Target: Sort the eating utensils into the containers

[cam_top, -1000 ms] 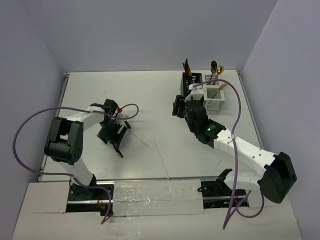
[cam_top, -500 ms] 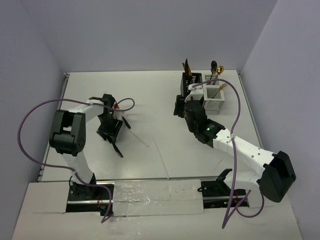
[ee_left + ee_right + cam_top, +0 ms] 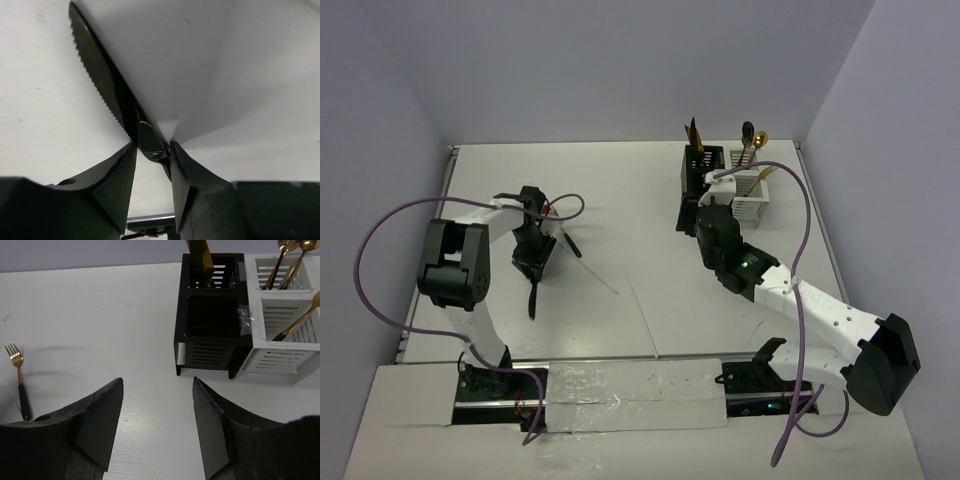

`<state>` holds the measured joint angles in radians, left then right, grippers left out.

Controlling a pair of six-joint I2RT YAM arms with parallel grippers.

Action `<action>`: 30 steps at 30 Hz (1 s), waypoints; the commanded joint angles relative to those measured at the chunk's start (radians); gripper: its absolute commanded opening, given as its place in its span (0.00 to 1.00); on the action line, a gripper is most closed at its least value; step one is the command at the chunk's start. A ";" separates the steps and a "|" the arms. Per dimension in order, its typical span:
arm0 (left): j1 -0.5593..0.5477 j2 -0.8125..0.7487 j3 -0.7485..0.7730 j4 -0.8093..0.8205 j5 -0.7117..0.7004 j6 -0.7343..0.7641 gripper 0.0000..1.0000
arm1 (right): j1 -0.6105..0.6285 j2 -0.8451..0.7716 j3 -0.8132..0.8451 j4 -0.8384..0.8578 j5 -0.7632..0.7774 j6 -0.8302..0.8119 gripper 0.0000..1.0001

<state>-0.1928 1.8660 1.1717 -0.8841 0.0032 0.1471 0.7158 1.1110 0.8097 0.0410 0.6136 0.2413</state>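
My left gripper [image 3: 532, 262] is partly open around a black serrated knife [image 3: 532, 300], which points toward the near edge. In the left wrist view the fingers [image 3: 125, 165] stand open on either side of the knife [image 3: 100, 90] near its handle. My right gripper [image 3: 690, 215] is open and empty, just in front of the black caddy [image 3: 704, 165]. The white caddy [image 3: 750, 195] is joined to its right. In the right wrist view the black caddy [image 3: 210, 330] holds a gold knife [image 3: 200, 255], and the white caddy [image 3: 285, 340] holds gold spoons [image 3: 295, 250]. A gold fork with a dark handle [image 3: 19, 380] lies on the table to the left.
A dark utensil [image 3: 572, 243] lies just right of the left gripper. A thin white stick [image 3: 600, 280] and another thin stick [image 3: 642, 312] lie mid-table. Purple cables [image 3: 380, 240] loop beside both arms. Walls enclose the table on three sides.
The left gripper has turned, swinging the black knife from pointing near-right to pointing straight at the near edge. The right gripper has shifted slightly right, nearer the black caddy.
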 commanded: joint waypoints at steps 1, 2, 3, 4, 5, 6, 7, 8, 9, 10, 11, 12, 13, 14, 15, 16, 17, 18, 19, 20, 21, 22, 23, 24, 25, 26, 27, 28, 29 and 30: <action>0.042 0.064 -0.023 0.344 -0.080 0.065 0.44 | 0.005 -0.039 -0.001 0.013 0.041 -0.016 0.65; 0.046 0.052 -0.021 0.337 -0.066 0.065 0.46 | 0.005 -0.045 -0.001 0.008 0.041 -0.017 0.65; 0.047 0.026 -0.026 0.312 -0.051 0.065 0.50 | 0.005 -0.048 -0.001 -0.003 0.041 -0.014 0.65; 0.046 0.013 -0.030 0.300 -0.028 0.065 0.55 | 0.005 -0.059 -0.003 -0.009 0.041 -0.014 0.65; 0.046 -0.004 -0.038 0.289 -0.020 0.062 0.56 | 0.005 -0.065 -0.007 -0.009 0.040 -0.010 0.65; 0.046 -0.031 -0.056 0.275 -0.019 0.059 0.57 | 0.005 -0.071 -0.015 -0.009 0.037 -0.007 0.65; 0.047 -0.042 -0.066 0.267 -0.022 0.058 0.58 | 0.005 -0.085 -0.020 -0.006 0.035 -0.004 0.65; 0.047 -0.056 -0.075 0.261 -0.019 0.055 0.58 | 0.005 -0.091 -0.026 -0.001 0.028 0.000 0.65; 0.050 -0.076 -0.095 0.249 -0.014 0.051 0.59 | 0.005 -0.097 -0.033 0.003 0.023 0.001 0.65; 0.052 -0.085 -0.102 0.246 0.000 0.048 0.60 | 0.005 -0.105 -0.037 0.007 0.020 0.003 0.65; 0.052 -0.094 -0.112 0.244 0.007 0.043 0.59 | 0.005 -0.109 -0.038 0.008 0.017 0.004 0.65; 0.052 -0.103 -0.128 0.246 0.012 0.033 0.58 | 0.005 -0.112 -0.038 0.007 0.012 0.004 0.65; 0.052 -0.106 -0.136 0.243 0.018 0.028 0.57 | 0.005 -0.115 -0.035 0.007 0.012 0.006 0.65; 0.050 -0.105 -0.142 0.240 0.026 0.025 0.56 | 0.005 -0.115 -0.035 0.004 0.011 0.004 0.65; 0.050 -0.105 -0.159 0.238 0.027 0.025 0.55 | 0.005 -0.117 -0.032 -0.003 0.008 0.004 0.65; 0.050 -0.103 -0.170 0.238 0.027 0.026 0.55 | 0.005 -0.120 -0.032 -0.006 0.008 0.003 0.65; 0.049 -0.106 -0.179 0.237 0.027 0.028 0.54 | 0.005 -0.123 -0.032 -0.009 0.006 0.004 0.65; 0.047 -0.113 -0.197 0.235 0.032 0.028 0.52 | 0.005 -0.126 -0.035 -0.010 0.008 0.003 0.65; 0.046 -0.116 -0.207 0.232 0.034 0.029 0.51 | 0.005 -0.131 -0.037 -0.010 0.008 0.004 0.65; 0.038 -0.128 -0.214 0.229 0.031 0.029 0.51 | 0.005 -0.134 -0.043 -0.009 0.008 0.003 0.65; 0.033 -0.134 -0.230 0.228 0.027 0.029 0.50 | 0.005 -0.138 -0.044 -0.007 0.008 0.004 0.65; 0.030 -0.137 -0.236 0.224 0.024 0.031 0.50 | 0.005 -0.142 -0.046 -0.007 0.008 0.003 0.65; 0.023 -0.146 -0.242 0.214 0.024 0.032 0.50 | 0.005 -0.142 -0.047 -0.006 0.008 0.003 0.65; 0.018 -0.152 -0.251 0.206 0.023 0.034 0.50 | 0.005 -0.143 -0.047 -0.007 0.008 0.003 0.65; 0.015 -0.159 -0.257 0.200 0.017 0.039 0.52 | 0.005 -0.143 -0.046 -0.009 0.008 0.001 0.65; 0.007 -0.181 -0.262 0.197 0.003 0.040 0.54 | 0.005 -0.142 -0.043 -0.012 0.008 0.000 0.65; 0.007 -0.194 -0.270 0.189 0.001 0.042 0.62 | 0.005 -0.142 -0.041 -0.016 0.008 0.000 0.65; 0.007 -0.203 -0.270 0.179 0.001 0.045 0.67 | 0.005 -0.140 -0.040 -0.018 0.008 -0.002 0.65; 0.007 -0.212 -0.268 0.168 0.001 0.049 0.71 | 0.005 -0.140 -0.040 -0.018 0.009 -0.004 0.65; 0.007 -0.229 -0.265 0.146 0.001 0.052 0.74 | 0.005 -0.142 -0.041 -0.013 0.009 -0.004 0.65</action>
<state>-0.1776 1.6470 0.9390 -0.6678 0.0048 0.1833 0.7158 0.9939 0.7757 0.0216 0.6094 0.2379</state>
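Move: The black knife lies flat, roughly fore and aft, right at the left fingertips, its neck between them and its middle about 1 cm back and 1 cm down. The fork lies about 14 cm ahead of that hand and 10 cm to its right; the nearer white stick is 3 cm ahead and some 17 cm right. From the raised, empty right hand the knife is roughly 44 cm left, 7 cm back and 24 cm down. The black knife's neck is let go as the left fingers part. Staying low, the left hand slides about 2 cm forward and slightly left, its fingertips tipping forward some 10 degrees, then draws back about as far while the fingers, after easing together a little, open wide astride the knife. The empty right hand drifts up, back and slightly right. ##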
